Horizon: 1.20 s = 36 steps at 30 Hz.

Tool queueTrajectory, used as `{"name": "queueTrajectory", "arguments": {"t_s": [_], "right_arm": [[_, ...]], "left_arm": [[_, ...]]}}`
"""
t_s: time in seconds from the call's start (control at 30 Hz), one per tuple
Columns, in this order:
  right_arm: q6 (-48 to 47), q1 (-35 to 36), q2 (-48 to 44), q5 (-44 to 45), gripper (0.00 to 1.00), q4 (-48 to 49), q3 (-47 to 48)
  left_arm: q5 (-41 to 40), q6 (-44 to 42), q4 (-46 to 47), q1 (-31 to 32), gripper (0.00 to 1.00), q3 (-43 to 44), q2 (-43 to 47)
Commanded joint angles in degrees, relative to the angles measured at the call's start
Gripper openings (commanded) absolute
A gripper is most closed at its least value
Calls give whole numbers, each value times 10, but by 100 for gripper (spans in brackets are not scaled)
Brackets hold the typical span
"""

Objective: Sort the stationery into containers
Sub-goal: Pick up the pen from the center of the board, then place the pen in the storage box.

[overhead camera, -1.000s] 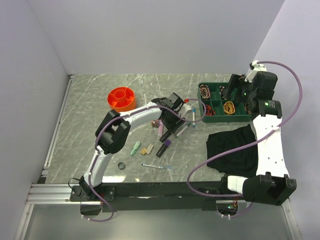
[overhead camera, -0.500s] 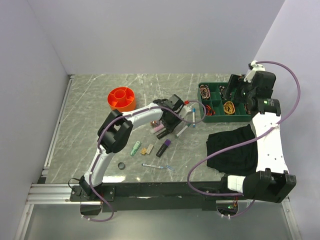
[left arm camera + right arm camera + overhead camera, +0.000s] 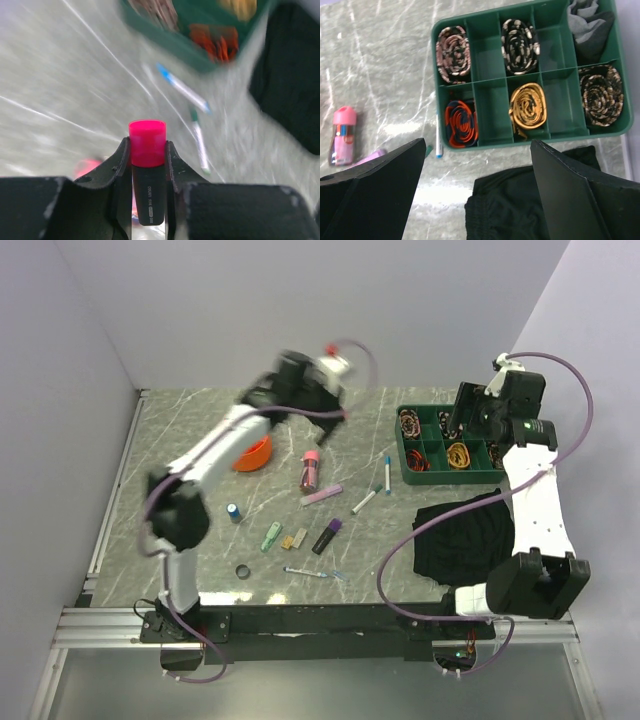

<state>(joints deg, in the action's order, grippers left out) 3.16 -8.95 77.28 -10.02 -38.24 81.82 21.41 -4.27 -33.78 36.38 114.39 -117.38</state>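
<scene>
In the left wrist view my left gripper [image 3: 147,146] is shut on a black marker with a pink cap [image 3: 147,142], held upright between the jaws. From above, that gripper [image 3: 320,405] is blurred, high over the table's back, beside the orange pot [image 3: 257,453], which the arm partly hides. On the table lie a pink-capped case [image 3: 311,470], a pink tube [image 3: 322,495], two white pens [image 3: 366,502], a purple-capped marker [image 3: 327,535], a green clip [image 3: 271,536], a yellow eraser [image 3: 294,538] and a blue cylinder [image 3: 233,511]. My right gripper [image 3: 477,142] stands open and holds nothing.
A green divided tray [image 3: 428,412] with coiled bands sits at the back right, under my right gripper. A black cloth [image 3: 465,530] lies in front of it. A small black ring [image 3: 242,571] and a thin pen [image 3: 312,572] rest near the front edge.
My left gripper closed on the pink-capped marker and rose from the pile toward the back, beside the orange pot. The blue cylinder now shows. The right arm barely moved.
</scene>
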Motion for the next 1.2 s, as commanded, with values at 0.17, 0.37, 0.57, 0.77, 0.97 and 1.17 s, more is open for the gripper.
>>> {"name": "queueTrajectory", "arguments": {"t_s": [0.17, 0.37, 0.57, 0.77, 0.97, 1.17], "right_arm": [[-6, 58, 26, 49, 93, 44, 23], [-26, 111, 38, 75, 94, 48, 26], [-26, 123, 54, 89, 94, 47, 32], [-43, 127, 57, 93, 94, 52, 19], [-50, 129, 61, 98, 95, 48, 17], [-53, 130, 70, 99, 95, 40, 21]], "left_arm": [[194, 78, 568, -226, 7, -404, 271], [205, 97, 668, -298, 6, -500, 293], [194, 100, 712, -339, 7, -519, 260], [187, 84, 704, -355, 7, -461, 183], [183, 86, 702, -378, 6, -385, 89], [175, 75, 689, -381, 7, -334, 26]]}}
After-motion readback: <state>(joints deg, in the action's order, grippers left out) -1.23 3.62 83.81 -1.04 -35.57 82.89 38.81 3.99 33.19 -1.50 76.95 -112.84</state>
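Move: The black marker with the red cap is already in the left fingers. The orange container it is headed for stands about 14 cm ahead of the left hand, 25 cm to its left and 17 cm below. The pink bottle is roughly 4 cm ahead, 7 cm left and 18 cm down; the purple highlighter some 3 cm back, 4 cm left and 20 cm down. From the right hand, the orange container lies about 16 cm ahead, 55 cm left and 22 cm down. Still pinching the marker, the left hand swings some 28 cm left and 15 cm forward to the orange container, rising sharply at first and then sinking about as much; the wrist tips up and turns counter-clockwise, about 40 degrees overall, until the fingers point level. Meanwhile the open, empty right hand shifts about 5 cm left, slightly forward and down, over the green tray. ##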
